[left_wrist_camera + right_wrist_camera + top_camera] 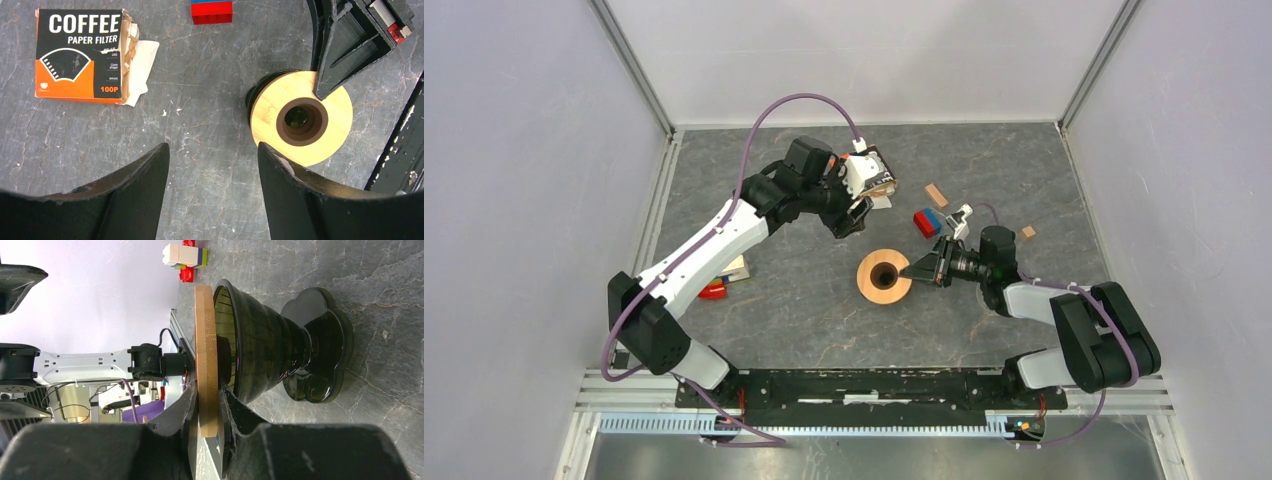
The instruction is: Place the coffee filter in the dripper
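Observation:
The dripper (871, 285) stands mid-table, a dark funnel cup with a tan ring on top (270, 115) and a dark foot (320, 360). My right gripper (914, 272) reaches in from the right and is shut on the ring's edge (207, 390), one finger on each face. The coffee filter (142, 60) shows as white paper poking out of the orange-and-black COFFEE packet (75, 55). My left gripper (212, 147) hovers open over bare table between packet and dripper, holding nothing (856, 220).
A red-and-blue brick (927, 222) lies just behind the dripper. Small wooden blocks (936, 193) (1027, 232) lie farther back right. More bricks and a book-like stack (724, 280) sit under the left arm. White walls enclose the table.

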`<action>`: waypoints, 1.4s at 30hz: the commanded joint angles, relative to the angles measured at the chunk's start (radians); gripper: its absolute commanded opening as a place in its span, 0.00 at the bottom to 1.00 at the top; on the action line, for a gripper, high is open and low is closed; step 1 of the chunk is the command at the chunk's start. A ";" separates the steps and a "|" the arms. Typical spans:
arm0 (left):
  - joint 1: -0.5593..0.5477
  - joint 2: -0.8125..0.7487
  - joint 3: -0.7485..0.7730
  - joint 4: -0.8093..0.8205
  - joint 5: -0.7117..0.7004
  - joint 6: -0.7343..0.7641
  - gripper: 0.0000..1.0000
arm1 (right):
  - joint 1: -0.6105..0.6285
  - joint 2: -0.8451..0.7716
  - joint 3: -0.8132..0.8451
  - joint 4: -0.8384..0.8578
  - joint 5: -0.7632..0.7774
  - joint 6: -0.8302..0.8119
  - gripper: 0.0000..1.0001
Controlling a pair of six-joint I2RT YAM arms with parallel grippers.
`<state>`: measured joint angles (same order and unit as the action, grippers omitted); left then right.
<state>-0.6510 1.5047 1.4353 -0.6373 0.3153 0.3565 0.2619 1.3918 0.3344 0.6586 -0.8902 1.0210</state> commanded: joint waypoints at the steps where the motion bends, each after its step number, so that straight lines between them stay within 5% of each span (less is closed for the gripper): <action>1: 0.002 -0.001 0.030 0.034 0.004 0.039 0.72 | -0.006 0.012 0.031 -0.024 0.035 -0.051 0.22; 11: 0.002 0.000 0.024 0.035 0.013 0.045 0.72 | -0.044 0.046 0.082 -0.011 -0.011 -0.048 0.27; 26: 0.002 0.039 0.014 0.034 0.055 0.014 0.72 | -0.069 0.000 0.102 -0.024 -0.049 -0.060 0.50; 42: 0.002 0.102 0.009 0.034 0.077 -0.027 0.72 | -0.101 -0.023 0.210 -0.332 -0.059 -0.314 0.63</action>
<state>-0.6514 1.6115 1.4349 -0.6323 0.3683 0.3550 0.1738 1.3975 0.4934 0.3992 -0.9394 0.8036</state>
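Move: The wooden ring, already over the dripper's mouth, has its middle about 4 cm left and 1 cm back of the right hand, at its height; the dripper's middle is some 5 cm lower under it. The red-and-blue blocks lie about 14 cm ahead of and 5 cm right of the right hand, down on the table. From the left hand the ring is some 8 cm back, 5 cm right and 12 cm below; the coffee filter box is about 18 cm ahead, 1 cm right, far below. Open the right fingers steadily from around the ring's right edge, the pads ending wide apart on either side of it, while shifting that hand about 3 cm forward, then a little right and slightly up. Once they are well apart, lower the open left gripper about 4 cm towards the ring, easing slightly right. ##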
